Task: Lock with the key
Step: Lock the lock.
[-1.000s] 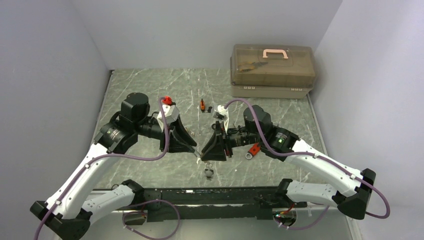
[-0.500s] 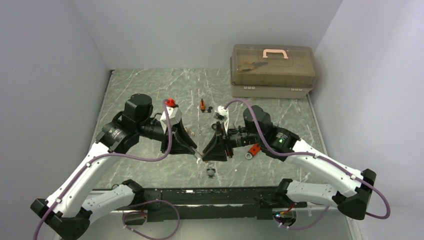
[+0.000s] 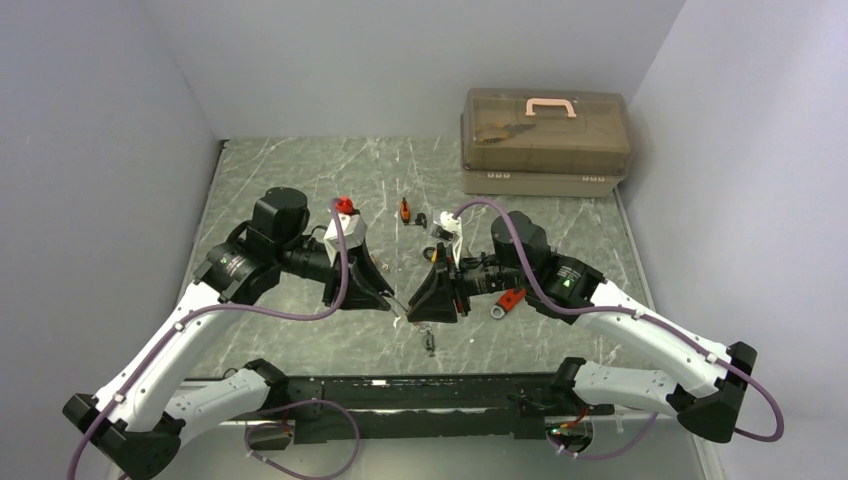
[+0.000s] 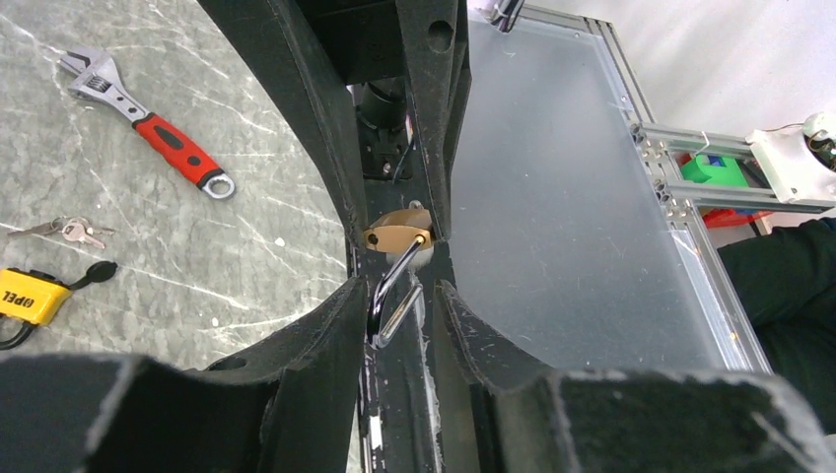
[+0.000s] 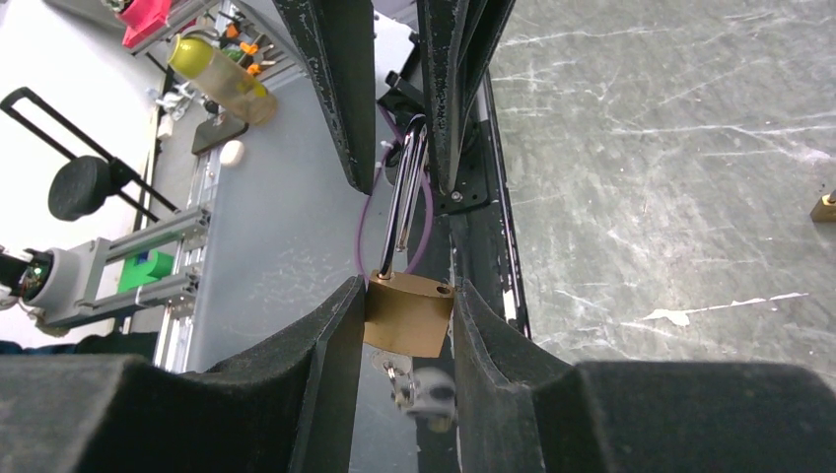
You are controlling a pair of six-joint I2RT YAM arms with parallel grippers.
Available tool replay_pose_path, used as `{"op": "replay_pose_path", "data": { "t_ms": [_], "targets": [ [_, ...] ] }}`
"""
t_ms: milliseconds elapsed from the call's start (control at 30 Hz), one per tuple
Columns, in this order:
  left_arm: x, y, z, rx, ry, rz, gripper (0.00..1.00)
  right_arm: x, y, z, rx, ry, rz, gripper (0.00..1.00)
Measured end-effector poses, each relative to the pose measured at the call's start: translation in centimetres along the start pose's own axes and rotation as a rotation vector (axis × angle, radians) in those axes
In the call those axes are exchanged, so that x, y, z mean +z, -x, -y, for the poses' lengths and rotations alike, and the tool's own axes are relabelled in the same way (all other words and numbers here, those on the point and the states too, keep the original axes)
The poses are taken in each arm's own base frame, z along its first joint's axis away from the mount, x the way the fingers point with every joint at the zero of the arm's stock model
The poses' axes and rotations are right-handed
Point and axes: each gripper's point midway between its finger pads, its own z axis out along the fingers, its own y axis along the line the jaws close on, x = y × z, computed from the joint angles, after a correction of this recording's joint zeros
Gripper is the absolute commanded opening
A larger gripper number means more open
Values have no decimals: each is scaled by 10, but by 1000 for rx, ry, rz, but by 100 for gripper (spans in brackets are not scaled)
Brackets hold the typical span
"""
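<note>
A brass padlock [image 5: 409, 315] hangs in the air over the table's near edge, with my right gripper [image 5: 409, 307] shut on its body. Its steel shackle [image 5: 404, 207] stands open, one leg out of its hole. A key [image 5: 394, 367] sits in the underside, and a blurred key ring [image 5: 431, 391] dangles below it [image 3: 430, 343]. In the left wrist view the shackle [image 4: 390, 302] lies between my left gripper's [image 4: 399, 307] jaws. It rests against one finger with a gap to the other, so that gripper is open around it. The padlock [image 4: 396, 235] shows beyond.
A red-handled wrench [image 3: 508, 299] lies right of the grippers. Loose keys [image 4: 69, 232] and a yellow padlock [image 4: 30, 296] are on the marble table [image 3: 300, 170]. A small orange item [image 3: 404, 210] sits mid-table, and a tan toolbox [image 3: 545, 140] at the back right.
My left arm has sunk slightly, its fingertips still close to the right gripper's tips. The dangling key ring has swung a little to the right. The right arm has barely moved.
</note>
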Motion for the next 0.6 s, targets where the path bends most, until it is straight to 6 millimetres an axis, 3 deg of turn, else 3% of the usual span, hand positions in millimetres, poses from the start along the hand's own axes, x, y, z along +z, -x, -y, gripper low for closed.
{"op": "replay_pose_path", "data": {
  "t_ms": [133, 233, 300, 467, 533, 600],
  "targets": [
    [0, 1, 0, 0, 0, 0, 25, 0, 0, 0, -3, 0, -1, 0],
    [0, 0, -1, -4, 0, -1, 3, 0, -1, 0, -2, -2, -3, 0],
    [1, 0, -1, -12, 0, -3, 0, 0, -1, 2, -4, -9, -3, 5],
    [1, 1, -1, -36, 8, -5, 0, 0, 2, 10, -12, -57, 12, 67],
    [2, 9, -5, -43, 33, 18, 0, 0, 9, 18, -18, -101, 39, 81],
    [2, 19, -8, -48, 66, 53, 0, -2, 19, 27, -39, -149, 77, 85]
  ]
}}
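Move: The brass padlock lies between the hands, its steel shackle reaching left from the body and standing open. The shackle's middle is about 2 cm to the left hand's right and 1 cm back, already between its parted fingers; the body is some 5 cm to its right, 2 cm back and 1 cm lower. The right hand still grips that body at its fingertips; the hanging keys are roughly 4 cm below this hand, 2 cm back and 3 cm to its right. Staying almost in place, the left hand closes its fingers from about a third open to nearly shut, pinching the padlock's shackle. Only then does the right hand spread its fingers wide, let go of the brass body and slide forward about 3.5 cm off it, turning some 10 degrees clockwise, while the left lifts about 1.5 cm and eases forward 1 cm. ##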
